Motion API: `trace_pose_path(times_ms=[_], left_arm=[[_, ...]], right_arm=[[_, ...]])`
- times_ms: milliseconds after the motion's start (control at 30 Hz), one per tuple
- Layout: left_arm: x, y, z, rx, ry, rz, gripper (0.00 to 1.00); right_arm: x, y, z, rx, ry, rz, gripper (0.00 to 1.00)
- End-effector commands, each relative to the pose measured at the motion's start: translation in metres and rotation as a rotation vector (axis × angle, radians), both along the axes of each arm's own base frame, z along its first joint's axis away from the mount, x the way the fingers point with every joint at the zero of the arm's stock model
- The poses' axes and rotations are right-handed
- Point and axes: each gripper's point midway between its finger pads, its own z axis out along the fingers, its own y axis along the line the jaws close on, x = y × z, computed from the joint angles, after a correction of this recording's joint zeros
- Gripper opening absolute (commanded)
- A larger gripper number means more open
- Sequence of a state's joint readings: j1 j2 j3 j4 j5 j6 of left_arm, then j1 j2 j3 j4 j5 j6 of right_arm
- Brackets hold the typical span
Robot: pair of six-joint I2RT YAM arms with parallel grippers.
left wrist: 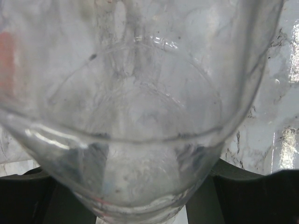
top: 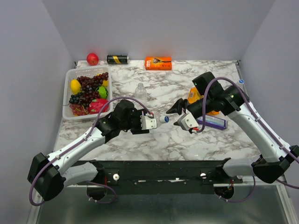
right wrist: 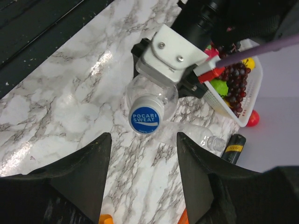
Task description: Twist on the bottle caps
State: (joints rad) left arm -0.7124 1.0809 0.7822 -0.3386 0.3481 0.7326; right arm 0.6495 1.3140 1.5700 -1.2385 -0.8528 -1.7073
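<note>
A clear bottle (left wrist: 140,116) lies sideways in my left gripper (top: 154,121), which is shut on its body; the bottle fills the left wrist view and partly hides the fingers. A blue bottle cap (top: 164,119) marked Pocari Sweat (right wrist: 144,117) sits on its neck, facing my right gripper (top: 177,115). In the right wrist view that gripper (right wrist: 142,140) is open, its fingertips a short way in front of the cap with nothing between them. A second bottle (top: 140,91) stands uncapped behind. Another small blue cap (top: 241,81) lies at the table's right edge.
A white basket (top: 67,79) of fruit stands at the back left. Along the back wall are a red apple (top: 92,59), a black-and-gold can (top: 117,59) and an orange box (top: 158,62). An orange packet (top: 193,95) and a purple box (top: 213,122) lie under the right arm.
</note>
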Motion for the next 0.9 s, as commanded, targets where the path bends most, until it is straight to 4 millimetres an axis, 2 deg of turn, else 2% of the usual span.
trace_pose_path(times_ms=[0, 167, 467, 600, 767, 800, 833, 867], left_arm=[[0.003, -0.010, 0.019, -0.060, -0.020, -0.017, 0.00], [0.004, -0.012, 0.020, -0.066, -0.017, -0.016, 0.00], [0.006, -0.015, 0.022, -0.063, -0.023, -0.035, 0.00], [0.007, -0.016, 0.022, -0.065, -0.019, -0.032, 0.00], [0.011, -0.017, 0.023, -0.085, -0.016, -0.002, 0.00], [0.014, -0.017, 0.026, -0.101, -0.019, 0.022, 0.00], [0.023, -0.012, 0.028, -0.119, -0.016, 0.114, 0.00], [0.034, -0.014, 0.038, -0.181, -0.041, 0.175, 0.00]], right_arm=[[-0.010, -0.001, -0.009, -0.016, -0.076, 0.081, 0.66], [-0.002, 0.014, 0.000, 0.031, -0.055, 0.047, 0.64], [-0.002, 0.025, -0.006, 0.027, -0.038, 0.088, 0.55], [-0.001, 0.026, -0.006, 0.019, -0.029, 0.090, 0.44], [0.004, 0.031, -0.005, 0.027, 0.044, 0.027, 0.22], [0.008, 0.034, -0.003, 0.035, 0.081, -0.014, 0.20], [0.019, 0.042, 0.005, 0.067, 0.160, -0.116, 0.16], [0.032, 0.044, 0.002, 0.063, 0.195, -0.209, 0.15]])
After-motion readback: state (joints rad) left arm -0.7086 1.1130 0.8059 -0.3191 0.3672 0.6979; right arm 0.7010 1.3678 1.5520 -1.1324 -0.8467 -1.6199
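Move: The blue cap, already set on the neck of the bottle in my left hand, lies about 3 cm to the left of my right hand, level fore and aft, and some 2 cm lower. From my left hand it is roughly 7 cm right, 2 cm back and 10 cm up. The empty bottle is around 18 cm ahead of my right hand and 17 cm left of it; the purple box is 10 cm ahead and 23 cm right, both far below. I bring my open right hand onto the cap, dipping back and down slightly, then going left about 2.5 cm and about 1 cm down in all, hardly turning the wrist. On the way my fingers close from both sides until they pinch the cap's rim. My left hand keeps its grip on the bottle and eases it about 1 cm right, towards my right hand. ##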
